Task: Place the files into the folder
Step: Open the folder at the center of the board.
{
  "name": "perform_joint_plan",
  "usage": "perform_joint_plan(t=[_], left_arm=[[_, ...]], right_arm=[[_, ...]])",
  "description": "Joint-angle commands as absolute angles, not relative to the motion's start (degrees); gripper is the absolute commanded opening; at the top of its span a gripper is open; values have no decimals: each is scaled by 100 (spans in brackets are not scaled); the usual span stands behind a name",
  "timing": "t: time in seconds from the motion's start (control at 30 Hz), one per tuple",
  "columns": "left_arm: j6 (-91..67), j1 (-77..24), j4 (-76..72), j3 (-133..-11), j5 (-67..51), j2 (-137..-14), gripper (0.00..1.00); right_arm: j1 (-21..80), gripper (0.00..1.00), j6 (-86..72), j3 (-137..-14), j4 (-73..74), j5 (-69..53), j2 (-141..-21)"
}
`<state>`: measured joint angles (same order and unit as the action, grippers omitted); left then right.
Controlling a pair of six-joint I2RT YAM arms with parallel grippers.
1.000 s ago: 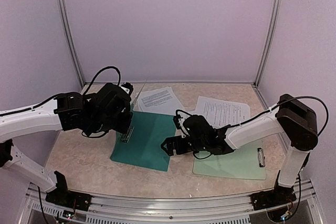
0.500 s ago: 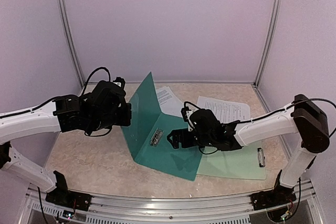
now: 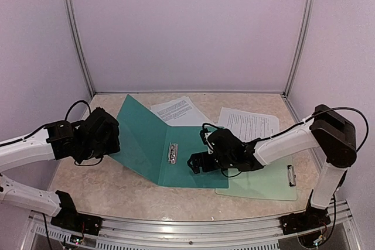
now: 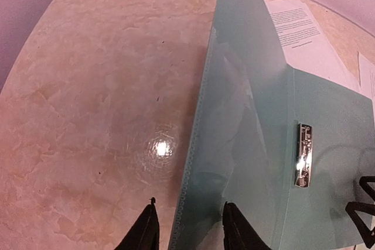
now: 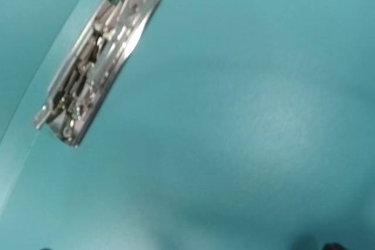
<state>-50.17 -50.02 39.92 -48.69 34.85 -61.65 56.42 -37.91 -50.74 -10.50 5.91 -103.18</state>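
Note:
The dark teal folder (image 3: 181, 173) lies open mid-table, its metal clip (image 3: 173, 153) on the spine. Its left cover (image 3: 137, 133) leans out to the left, a little off the table. My left gripper (image 4: 190, 229) is open, and the cover's outer edge (image 4: 193, 203) runs between its two fingers, apart from both. My right gripper (image 3: 196, 163) is open, low over the folder's right half, near the clip (image 5: 94, 62). Two white printed files lie flat behind the folder: one (image 3: 176, 110) at its far edge, one (image 3: 249, 124) to the right.
A pale mint-green clipboard (image 3: 263, 182) lies at the front right, partly under the folder's right edge. Marbled tabletop (image 4: 99, 98) shows left of the cover. Light walls close in the table on the left, back and right.
The left cover has swung from upright down to the left, opening the folder wide. My left arm moved left and lower, and its jaws parted. The right gripper stayed over the right half.

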Motion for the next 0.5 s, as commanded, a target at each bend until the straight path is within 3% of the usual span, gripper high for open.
perform_joint_plan(t=[0.0,0.27,0.47], left_arm=[[-5629,-4756,4558,-4487,3336,-5944,40],[-5840,-4577,5232,-4665,3652,-5358,70],[-4694,-4403,4452,-4912,3061,-5261,79]], right_arm=[[5582,98,-3625,-5242,-934,494,-10468],[5572,98,-3360,-5485,-687,392,-10414],[5541,98,-3257,-5502,-342,827,-10047]])
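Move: The folder's half-raised left cover has its free edge between my parting left fingers; the cover's middle is about 10 cm right, 6 cm ahead and 7 cm below. The metal clip lies roughly 18 cm right, 5 cm ahead and 14 cm down, while the printed files are some 25 cm right, 29 cm ahead and 15 cm down. From my right hand, that cover's middle is about 19 cm left, 5 cm ahead and 3 cm higher. I sweep my left hand about 5 cm left, taking the cover's free edge outward and down away from the clip, drawing back about 2 cm. I first dip some 3 cm, then rise to where I began, turning slightly counter-clockwise. My fingers keep opening wide until the edge is free between them. ##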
